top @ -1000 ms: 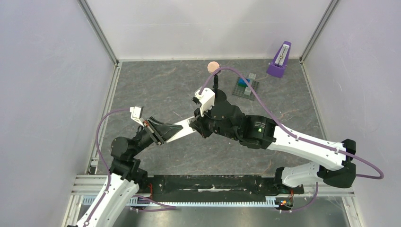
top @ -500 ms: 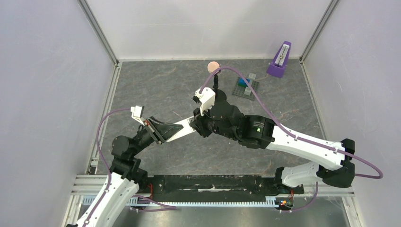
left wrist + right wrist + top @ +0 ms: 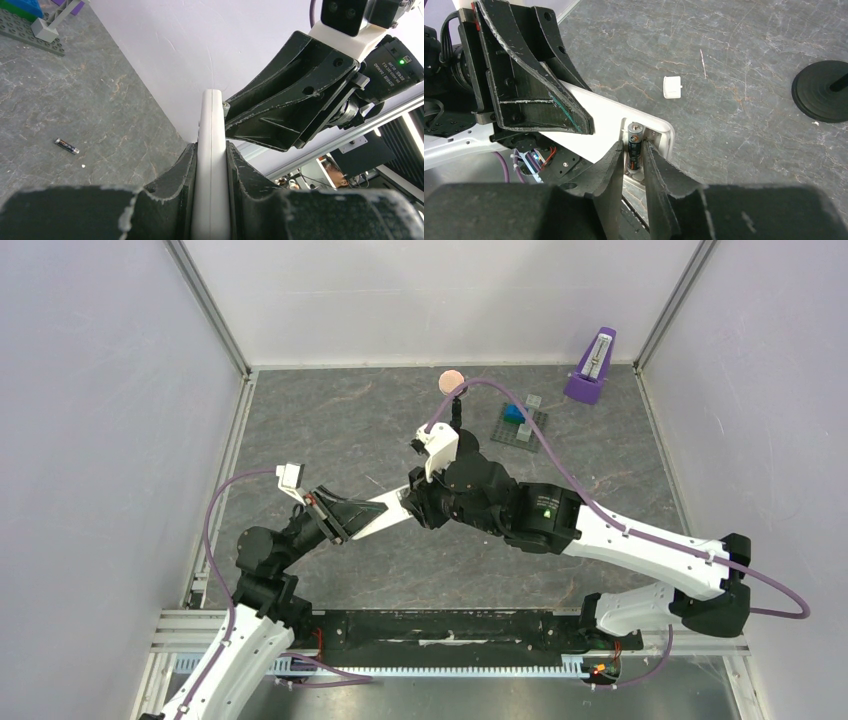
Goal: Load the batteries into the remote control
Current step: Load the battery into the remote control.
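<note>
My left gripper [image 3: 211,167] is shut on the white remote control [image 3: 211,130] and holds it edge-up above the table; it also shows in the top view [image 3: 385,508]. My right gripper [image 3: 631,156] is opening around a battery [image 3: 633,150], which stands in the open compartment at the end of the remote [image 3: 609,112]. The second battery [image 3: 67,146] lies loose on the grey table. In the top view the two grippers meet at the table's middle, and the right gripper [image 3: 412,502] hides the battery in the remote.
A small white battery cover [image 3: 672,87] lies on the table beyond the remote. A black round stand base [image 3: 821,90] carries a tan disc [image 3: 452,381]. A grey plate with blue blocks [image 3: 520,423] and a purple object [image 3: 592,368] stand at the back right.
My right wrist has shifted very slightly toward the back. The left arm and the remote have not moved.
</note>
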Available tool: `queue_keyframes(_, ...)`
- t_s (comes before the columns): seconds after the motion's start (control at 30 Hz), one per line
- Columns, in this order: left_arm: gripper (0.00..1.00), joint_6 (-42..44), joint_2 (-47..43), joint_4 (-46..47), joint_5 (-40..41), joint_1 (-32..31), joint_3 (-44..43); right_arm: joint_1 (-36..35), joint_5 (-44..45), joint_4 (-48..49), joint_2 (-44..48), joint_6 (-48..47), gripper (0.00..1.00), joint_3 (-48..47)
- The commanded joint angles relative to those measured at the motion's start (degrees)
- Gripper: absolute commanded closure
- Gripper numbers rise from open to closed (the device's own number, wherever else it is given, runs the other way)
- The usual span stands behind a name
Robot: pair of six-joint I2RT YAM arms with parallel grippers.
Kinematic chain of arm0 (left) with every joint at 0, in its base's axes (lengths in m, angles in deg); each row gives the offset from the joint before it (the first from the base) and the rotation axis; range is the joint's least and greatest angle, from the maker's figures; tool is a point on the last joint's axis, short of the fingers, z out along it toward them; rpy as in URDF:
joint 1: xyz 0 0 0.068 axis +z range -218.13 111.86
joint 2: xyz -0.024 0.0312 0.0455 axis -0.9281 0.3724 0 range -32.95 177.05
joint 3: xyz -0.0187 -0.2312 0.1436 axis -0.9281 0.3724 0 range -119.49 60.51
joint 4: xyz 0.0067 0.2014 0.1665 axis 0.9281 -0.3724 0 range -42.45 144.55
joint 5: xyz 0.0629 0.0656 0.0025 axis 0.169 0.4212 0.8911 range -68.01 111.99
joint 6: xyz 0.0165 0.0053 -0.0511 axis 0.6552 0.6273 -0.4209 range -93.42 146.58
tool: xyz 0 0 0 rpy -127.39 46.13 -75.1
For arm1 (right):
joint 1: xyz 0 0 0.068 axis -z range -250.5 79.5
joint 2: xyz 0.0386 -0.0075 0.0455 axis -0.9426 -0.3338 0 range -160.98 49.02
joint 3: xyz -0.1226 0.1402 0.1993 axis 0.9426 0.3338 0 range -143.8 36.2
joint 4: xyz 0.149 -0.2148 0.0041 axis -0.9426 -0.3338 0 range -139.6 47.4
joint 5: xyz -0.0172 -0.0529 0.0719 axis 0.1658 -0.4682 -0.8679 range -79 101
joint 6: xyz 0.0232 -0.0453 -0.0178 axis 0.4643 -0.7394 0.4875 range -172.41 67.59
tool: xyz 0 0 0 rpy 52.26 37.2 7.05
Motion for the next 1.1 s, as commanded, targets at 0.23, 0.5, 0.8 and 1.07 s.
queue_keyframes(0.23, 0.98, -2.16, -0.83, 6.81, 1.06, 0.0, -0.44, 2.12, -4.0, -1.92, 2.17, 2.61, 0.54, -2.1)
queue_keyframes(0.5, 0.98, -1.7, -0.95, 7.25, 2.1, -0.04, -0.54, 3.12, -4.08, -2.28, 5.07, 6.02, 0.43, -4.08)
queue_keyframes(0.8, 0.98, -0.54, -1.72, 8.21, 3.9, -0.01, -2.26, 10.53, -11.61, 2.71, 10.35, 29.73, 0.17, 3.87)
queue_keyframes(1.07, 0.98, -1.24, -0.68, 8.22, 4.36, -0.01, -4.3, 11.8, -19.69, 16.45, 11.76, 38.97, 0.1, 11.52)
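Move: Between the right hand's slightly parted fingertips, no more than about 1 cm from the hand point, the battery already lies in the remote control's open compartment. The white battery cover is on the table some 16 cm ahead, 12 cm left; a loose battery lies about 11 cm ahead, 14 cm right; both roughly 27 cm below. From the left hand, holding the remote, the compartment battery sits about 6 cm right, 3 cm ahead and 1 cm higher. Spreading its fingers from slightly parted to almost wide open, the right hand comes free of the battery, easing back a little, then swinging about 5 cm up and 4 cm right before settling back slightly left and down. Its wrist rolls some 35 degrees about its pointing direction. The left hand keeps its grip on the remote, rising about 3 cm and tipping up slightly. ##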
